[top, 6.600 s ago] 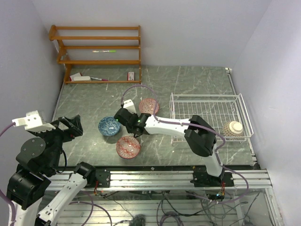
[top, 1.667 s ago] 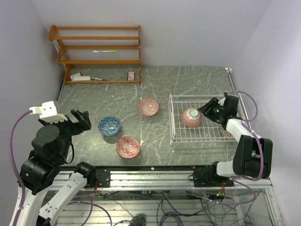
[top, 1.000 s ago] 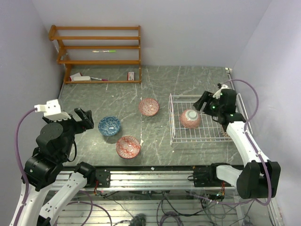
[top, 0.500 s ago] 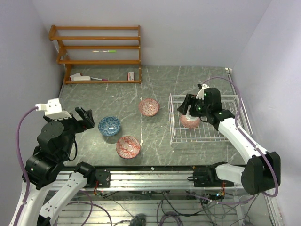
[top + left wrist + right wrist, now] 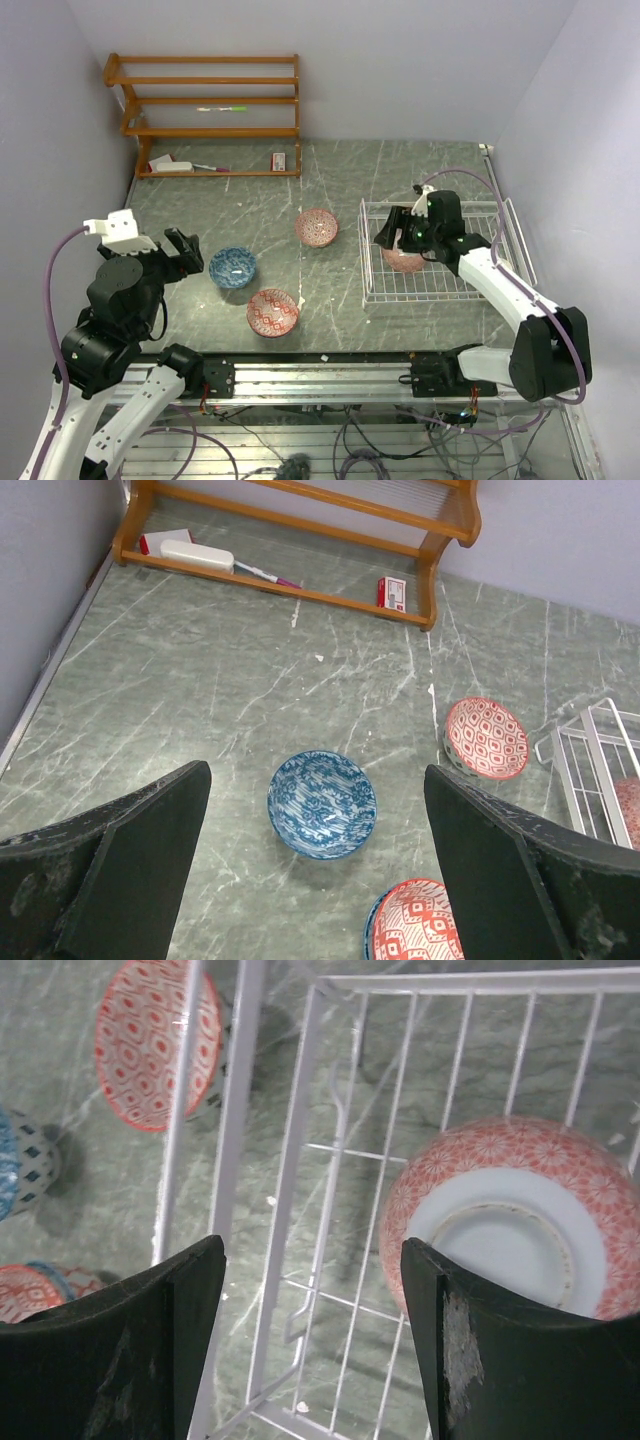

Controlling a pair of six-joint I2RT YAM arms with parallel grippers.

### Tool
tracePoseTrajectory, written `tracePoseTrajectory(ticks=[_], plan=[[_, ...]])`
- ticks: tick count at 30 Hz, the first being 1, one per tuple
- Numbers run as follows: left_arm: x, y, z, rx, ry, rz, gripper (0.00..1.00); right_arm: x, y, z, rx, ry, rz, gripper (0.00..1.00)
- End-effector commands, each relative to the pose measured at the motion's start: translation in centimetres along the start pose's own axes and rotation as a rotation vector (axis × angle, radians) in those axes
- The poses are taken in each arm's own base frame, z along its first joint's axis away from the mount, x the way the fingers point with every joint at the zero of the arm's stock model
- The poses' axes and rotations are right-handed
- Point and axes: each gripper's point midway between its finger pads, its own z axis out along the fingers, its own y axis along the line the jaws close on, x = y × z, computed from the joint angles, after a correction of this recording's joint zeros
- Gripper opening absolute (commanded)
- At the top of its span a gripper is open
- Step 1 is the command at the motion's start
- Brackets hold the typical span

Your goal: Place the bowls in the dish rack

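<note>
Upside down inside the white wire dish rack (image 5: 420, 297), near its left end, lies a pink bowl (image 5: 403, 263) (image 5: 500, 1210). My right gripper (image 5: 392, 232) (image 5: 315, 1250) hovers open over the rack's left wall, just beside that bowl, holding nothing. Three bowls stand upright on the table: a blue one (image 5: 232, 267) (image 5: 322, 804), a red one (image 5: 272, 311) (image 5: 420, 925) and a pink one (image 5: 316, 227) (image 5: 486, 737). Raised at the left, my left gripper (image 5: 188, 255) (image 5: 315, 780) stands open and empty, looking down at the blue bowl.
An orange wooden shelf (image 5: 205, 115) (image 5: 300, 510) with small items stands at the back left corner. The rack's corner (image 5: 590, 770) shows at the right edge of the left wrist view. Purple walls close in both sides.
My right gripper has moved right to the rack, close to the pink bowl, which lies upside down in it. The left arm has shifted slightly right.
</note>
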Motion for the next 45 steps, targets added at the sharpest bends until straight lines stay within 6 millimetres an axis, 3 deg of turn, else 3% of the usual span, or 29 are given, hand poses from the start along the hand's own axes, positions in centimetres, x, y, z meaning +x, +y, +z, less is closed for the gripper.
tracePoseTrajectory(ticks=[1,9,21,26,30,32,40,45], plan=[[-0.7,0.4,0.0,-0.021,-0.037,-0.008,0.99,0.4,-3.1,0.2,0.170,0.009,0.002,0.71],[-0.5,0.4,0.1,-0.020,-0.033,-0.010,0.99,0.1,-6.9,-0.8,0.396,-0.024,0.015,0.71],[-1.1,0.4,-0.3,-0.017,-0.040,-0.008,0.99,-2.8,-13.9,-2.2,0.678,-0.142,0.098,0.71],[-1.1,0.5,-0.4,-0.017,-0.043,-0.011,0.99,-3.5,-15.5,-2.4,0.728,-0.191,0.156,0.71],[-1.1,0.2,-0.4,-0.002,-0.042,-0.019,0.99,-4.0,-16.9,-3.8,0.812,-0.239,0.200,0.71],[-1.2,0.1,-0.4,0.001,-0.047,-0.017,0.99,-4.4,-16.5,-4.0,0.770,-0.251,0.206,0.70],[-1.7,0.3,-0.6,0.002,-0.067,-0.005,0.99,-6.2,-8.9,-3.0,0.359,-0.235,0.102,0.69],[-1.0,0.3,-0.2,0.002,-0.076,-0.013,0.99,-6.6,-9.2,-1.7,0.355,-0.234,0.112,0.69]])
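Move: Low over the left end of the dish rack, the open right hand has the upturned pink bowl about 7 cm to its right, 1 cm ahead and 7 cm below. The rack's left rail stands about 5 cm to the hand's left; the cream patterned bowl sits about 27 cm right and 7 cm back, and the small red bowl on the counter about 20 cm left, 8 cm ahead. From the left hand the pink bowl is some 53 cm right, 13 cm ahead, 26 cm below. Sweeping to the right across the rack by about 16 cm while sinking some 4 cm and edging forward, the right hand shoves the pink bowl along with its right finger, turning nearly 40 degrees clockwise with its left side dipping. It then rises about 5 cm and draws back left by about 5, partly undoing the turn, fingers staying open. ##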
